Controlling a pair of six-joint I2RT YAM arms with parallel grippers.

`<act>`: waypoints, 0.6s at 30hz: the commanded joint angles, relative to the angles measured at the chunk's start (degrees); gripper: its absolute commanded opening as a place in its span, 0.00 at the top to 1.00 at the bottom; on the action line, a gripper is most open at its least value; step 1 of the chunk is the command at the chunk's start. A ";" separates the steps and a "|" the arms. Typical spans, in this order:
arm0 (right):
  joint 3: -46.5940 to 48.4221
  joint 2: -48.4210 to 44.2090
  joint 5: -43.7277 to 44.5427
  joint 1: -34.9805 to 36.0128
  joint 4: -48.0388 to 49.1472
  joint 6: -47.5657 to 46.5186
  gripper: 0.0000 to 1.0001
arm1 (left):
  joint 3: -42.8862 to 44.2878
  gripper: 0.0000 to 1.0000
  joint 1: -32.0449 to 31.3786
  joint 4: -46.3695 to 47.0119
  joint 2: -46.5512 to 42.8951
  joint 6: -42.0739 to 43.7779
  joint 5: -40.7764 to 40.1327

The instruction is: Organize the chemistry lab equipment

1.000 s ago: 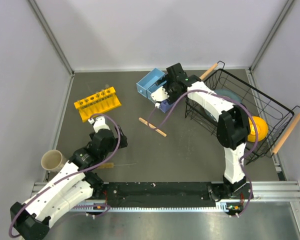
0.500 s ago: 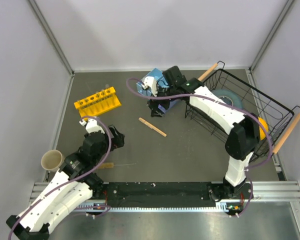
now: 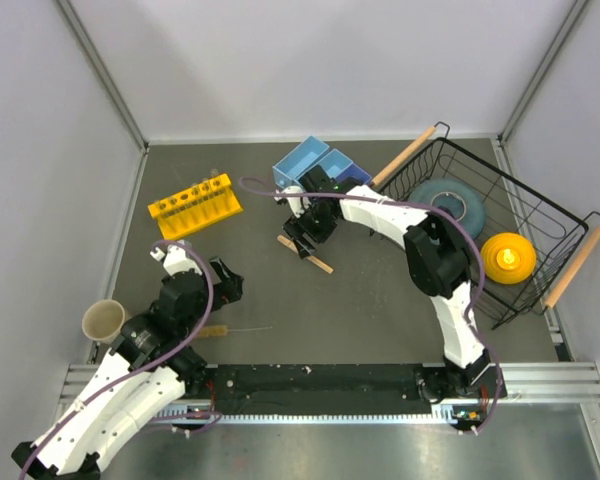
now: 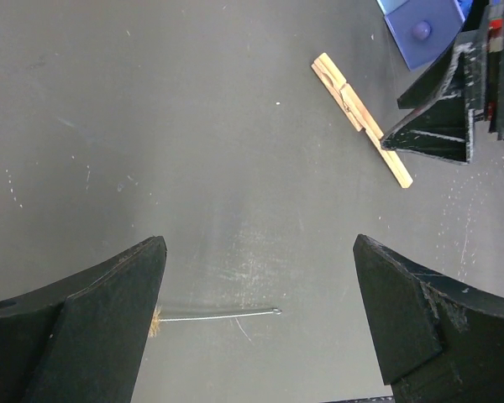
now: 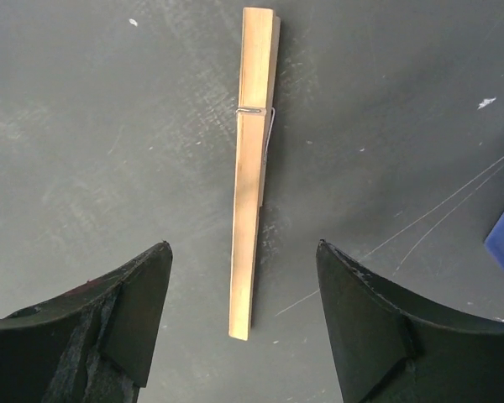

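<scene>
A short flat wooden stick (image 3: 306,254) (image 5: 254,168) lies on the dark table left of centre. My right gripper (image 3: 300,238) (image 5: 244,248) hangs over its near end, open, one finger on each side of the stick and neither touching it. The wire-handled tan bristle brush (image 3: 218,330) lies near the front edge. In the left wrist view its wire handle (image 4: 218,316) runs between the fingers of my left gripper (image 4: 259,243) (image 3: 230,285), which is open and empty above the table. The stick (image 4: 361,117) shows ahead of it there.
A yellow tube rack (image 3: 194,207) stands at the back left and a blue box (image 3: 315,165) behind the stick. The black wire basket (image 3: 540,215) at right holds a grey-blue plate (image 3: 445,200) and a yellow bowl (image 3: 507,257). A tan cup (image 3: 105,320) stands front left.
My right gripper has swung from the blue box down and left to over the wooden stick. The left arm has barely moved, still open.
</scene>
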 commanded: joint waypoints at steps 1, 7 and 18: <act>3.39 1.75 6.78 2.92 1.72 0.85 0.32 | 0.87 0.01 0.13 0.49 0.20 -0.38 -0.88; 5.33 4.65 9.24 3.54 1.72 1.29 0.39 | 0.43 0.01 0.13 0.58 -0.49 -0.82 -0.96; 6.47 7.29 10.04 4.24 1.54 0.50 0.67 | 0.60 0.01 0.13 -0.30 -1.99 -0.99 -1.75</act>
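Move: The wooden clamp lies almost right under my open right hand, its middle about 5 cm below and only about 1 cm ahead and 1 cm to the left. From that hand, the dark blue box stands some 17 cm ahead and 11 cm to the right, and the yellow rack about 9 cm ahead and 25 cm to the left. From my left hand, the clamp is roughly 14 cm ahead, 18 cm to the right and 15 cm below. I bring my right fingers down about 3 cm, easing roughly 1 cm forward and 1 cm left, so that they come to straddle the clamp near its middle. As they sink, I tilt them some 8 degrees closer to straight down and narrow them from about three-quarters open to a bit over a third; a grip on the wood can't be seen yet. ##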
